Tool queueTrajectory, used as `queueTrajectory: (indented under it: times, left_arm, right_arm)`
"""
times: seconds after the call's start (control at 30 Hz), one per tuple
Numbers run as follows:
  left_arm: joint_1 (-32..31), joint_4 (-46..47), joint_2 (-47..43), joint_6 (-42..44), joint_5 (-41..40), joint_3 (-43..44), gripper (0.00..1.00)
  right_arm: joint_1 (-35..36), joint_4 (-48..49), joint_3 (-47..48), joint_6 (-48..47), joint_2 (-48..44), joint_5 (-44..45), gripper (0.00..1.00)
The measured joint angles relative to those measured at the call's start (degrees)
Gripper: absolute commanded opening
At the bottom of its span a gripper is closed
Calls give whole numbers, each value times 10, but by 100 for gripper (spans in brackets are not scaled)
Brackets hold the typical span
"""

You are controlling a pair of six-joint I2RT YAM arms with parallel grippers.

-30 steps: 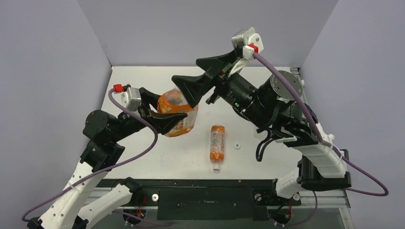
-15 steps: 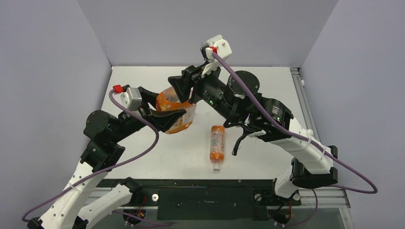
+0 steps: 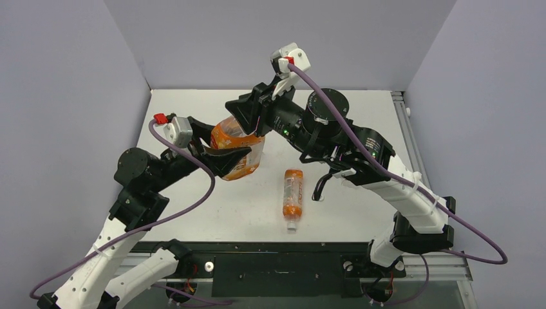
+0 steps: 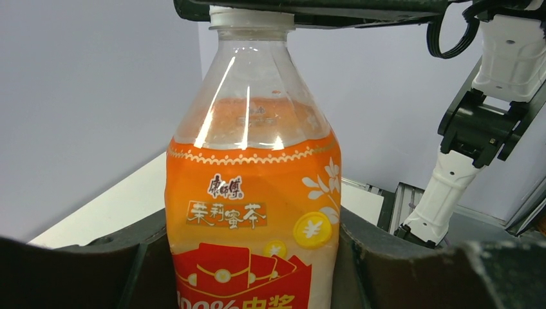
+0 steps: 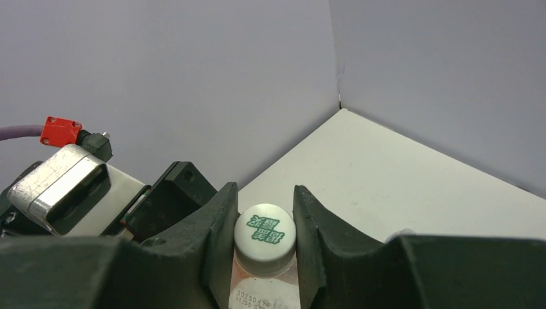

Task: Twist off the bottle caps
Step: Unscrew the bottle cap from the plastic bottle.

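My left gripper point(image 3: 228, 151) is shut on the wide squarish orange bottle point(image 3: 239, 158) and holds it upright above the table; in the left wrist view the fingers point(image 4: 412, 270) clamp its labelled body point(image 4: 251, 193). My right gripper point(image 3: 248, 117) reaches over from the right and sits on the bottle's top. In the right wrist view its jaws press both sides of the white cap with the green mark point(image 5: 264, 233). The slim orange bottle point(image 3: 293, 192) lies on the table with its white cap point(image 3: 291, 225) toward me. The Pepsi bottles and the blue cap are out of view.
The white table point(image 3: 360, 116) is walled in by grey panels at the back and sides. The right arm point(image 3: 360, 154) stretches across the table's middle, above the slim bottle's far end. A black rail point(image 3: 277, 257) runs along the near edge.
My right gripper, wide open to the right of the bottle a second ago, has swung left over the bottle top and closed on the cap. The left gripper kept holding the bottle.
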Motion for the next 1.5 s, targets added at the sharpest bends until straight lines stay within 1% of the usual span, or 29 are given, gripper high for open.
queueTrajectory:
  times: [0.3,0.4,0.47,0.57,0.67,0.83,0.93,1.03,1.07,1.1,1.13,1.17,1.23,1.33,1.5]
  left_arm:
    - [0,-1,0,-2,-3,0,0]
    - [0,-1,0,-7,2,0,0]
    - [0,0,-1,-17,14,0,0]
    - [0,3,-1,-40,50,3,0]
    - [0,14,1,-76,107,17,0]
    - [-1,35,0,-131,203,47,0]
    - [-2,44,0,-158,248,57,0]
    - [-3,47,1,-176,273,58,0]
    - [-3,47,2,-182,279,58,0]
    - [-3,47,2,-185,282,58,0]
    - [-3,47,3,-187,284,58,0]
    - [-3,47,5,-189,284,58,0]
    - [-3,46,5,-190,278,58,0]
    - [-3,42,5,-177,257,58,0]
    - [-3,31,-2,-123,193,55,0]
  right_arm:
    - [0,10,-10,-17,-3,-19,0]
    - [-6,23,-27,-29,-15,-50,0]
    - [-20,35,-47,-33,-28,-100,0]
    - [-47,47,-73,-33,-50,-201,0]
    - [-66,58,-75,-32,-62,-320,0]
    - [-71,96,-65,-31,-66,-498,0]
    - [-71,125,-74,-27,-68,-567,0]
    - [-76,138,-83,-22,-70,-612,0]
    - [-79,139,-83,-19,-70,-622,5]
    - [-83,138,-83,-17,-70,-629,15]
    - [-86,137,-83,-16,-70,-633,35]
    - [-89,133,-83,-16,-70,-630,54]
    - [-90,120,-81,-18,-72,-594,74]
    - [-68,96,-81,-37,-81,-469,78]
    - [43,80,-81,-93,-93,-214,79]
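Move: Between the right fingertips, right at the hand point, sits the white cap of the orange tea bottle, already pinched. The bottle's held middle lies about 10 cm below the right hand, some 3 cm to its right and 1 cm ahead, between the left fingers. From the left hand the cap is roughly 10 cm up, 3 cm left and 1 cm back. The lying orange-capped bottle is about 10 cm ahead, 13 cm right and 50 cm below the right hand. Twisting the pinched cap counter-clockwise by some 55 degrees, the right hand swings back about 14 cm and slightly up, while the left keeps its grip, sweeping back alongside and turning the bottle 30 degrees clockwise. Then the right fingers open wide off the cap and that hand turns about 30 degrees back clockwise, both hands easing a few centimetres forward again. ##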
